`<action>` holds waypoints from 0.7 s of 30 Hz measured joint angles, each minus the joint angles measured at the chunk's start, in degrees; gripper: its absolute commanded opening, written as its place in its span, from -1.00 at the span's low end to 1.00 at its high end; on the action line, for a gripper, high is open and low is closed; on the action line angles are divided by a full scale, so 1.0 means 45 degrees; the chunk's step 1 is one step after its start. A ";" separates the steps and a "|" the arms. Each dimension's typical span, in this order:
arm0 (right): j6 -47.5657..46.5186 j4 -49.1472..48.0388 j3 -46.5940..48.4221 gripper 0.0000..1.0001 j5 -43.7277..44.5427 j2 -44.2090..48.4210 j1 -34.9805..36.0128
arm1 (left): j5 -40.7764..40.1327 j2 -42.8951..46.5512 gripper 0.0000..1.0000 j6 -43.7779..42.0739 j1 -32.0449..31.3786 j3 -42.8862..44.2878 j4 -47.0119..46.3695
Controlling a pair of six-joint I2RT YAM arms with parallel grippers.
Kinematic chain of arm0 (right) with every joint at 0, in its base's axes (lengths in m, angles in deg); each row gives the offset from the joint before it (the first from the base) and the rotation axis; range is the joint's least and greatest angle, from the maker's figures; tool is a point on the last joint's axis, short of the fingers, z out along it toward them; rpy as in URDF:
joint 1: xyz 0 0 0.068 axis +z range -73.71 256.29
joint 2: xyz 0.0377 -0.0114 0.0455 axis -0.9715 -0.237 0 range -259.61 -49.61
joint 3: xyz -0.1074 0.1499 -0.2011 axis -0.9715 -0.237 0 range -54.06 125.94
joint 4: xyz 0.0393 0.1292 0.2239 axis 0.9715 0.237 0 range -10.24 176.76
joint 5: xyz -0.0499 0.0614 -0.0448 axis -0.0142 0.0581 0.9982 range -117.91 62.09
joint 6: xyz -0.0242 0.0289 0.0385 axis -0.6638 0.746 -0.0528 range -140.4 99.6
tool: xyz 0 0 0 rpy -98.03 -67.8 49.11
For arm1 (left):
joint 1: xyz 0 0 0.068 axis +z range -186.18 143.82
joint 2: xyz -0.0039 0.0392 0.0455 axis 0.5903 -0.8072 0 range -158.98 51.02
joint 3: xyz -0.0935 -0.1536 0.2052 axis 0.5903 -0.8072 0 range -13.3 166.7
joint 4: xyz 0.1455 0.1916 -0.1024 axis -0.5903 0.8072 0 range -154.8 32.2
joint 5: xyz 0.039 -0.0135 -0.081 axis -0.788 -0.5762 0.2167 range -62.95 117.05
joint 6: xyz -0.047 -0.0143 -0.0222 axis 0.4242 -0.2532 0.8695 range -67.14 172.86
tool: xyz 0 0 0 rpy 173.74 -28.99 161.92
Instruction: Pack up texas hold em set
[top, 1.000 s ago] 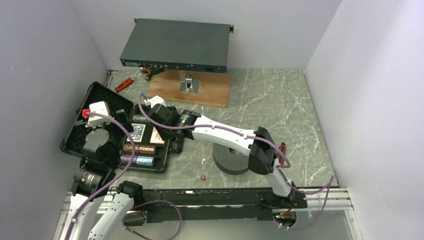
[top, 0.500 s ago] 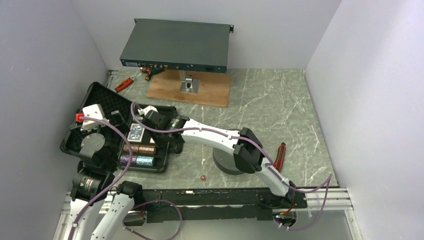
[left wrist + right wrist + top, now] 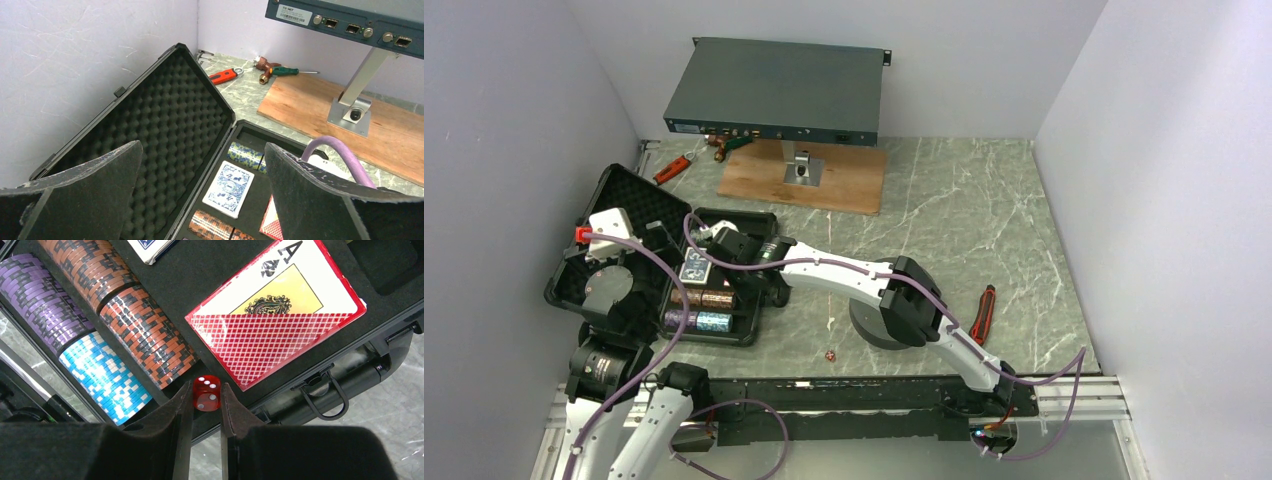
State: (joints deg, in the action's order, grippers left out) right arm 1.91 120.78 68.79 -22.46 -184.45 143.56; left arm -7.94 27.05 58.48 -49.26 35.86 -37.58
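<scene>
The black briefcase lies open at the table's left, its foam lid tipped back. In its tray lie rows of poker chips, a blue card deck and a red card deck box. My right gripper is shut on a small red die, held just above the tray's edge between the orange chips and the red deck. Over the lid's near end my left gripper hangs wide open and holds nothing. A second red die rests on the table near the front.
A thick grey foam ring sits under my right arm, with a red-handled screwdriver to its right. At the back, a grey rack-mount box stands on a post over a wooden board, beside small tools.
My right arm has come down lower over the case, carrying the die. The left arm has shifted slightly left.
</scene>
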 measured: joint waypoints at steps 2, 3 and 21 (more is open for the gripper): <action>0.0000 0.0000 0.0000 -0.86 -0.0005 0.0000 -0.0005 | 0.0073 0.0000 0.97 0.0000 0.0010 0.0000 0.0000; 0.0000 0.0000 0.0000 -0.82 -0.0005 0.0000 -0.0005 | 0.0117 0.0000 0.97 0.0000 0.0010 0.0000 0.0000; 0.0185 0.0005 0.0000 0.06 -0.0248 0.0000 -0.0005 | 0.0301 0.0000 0.96 0.0000 0.0141 -0.0019 -0.0005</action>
State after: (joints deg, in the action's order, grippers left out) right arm 2.74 120.80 68.79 -23.57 -184.45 143.53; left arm -6.58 27.05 58.48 -48.62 35.78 -37.60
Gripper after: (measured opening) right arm 0.508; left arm 0.980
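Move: From the right gripper, with the red die still between its fingertips, the small empty pocket in the case is straight below, about 5 cm down. The nearer orange chip stack is level fore and aft and some 6 cm to the left. The red card deck sits about 7 cm ahead and 2 cm left, the blue chips roughly 5 cm back and 6 cm left. From the left hand the pocket is about 15 cm right, 1 cm ahead and 30 cm down. Hold the right gripper still over the pocket between the orange chips' end and the case's handle side, fingers slanting down and to the left. After a short pause, spread the fingers from their pinch to about half open so they let go of the red die. Don't lower the hand; let it drift back no more than half a centimetre. ##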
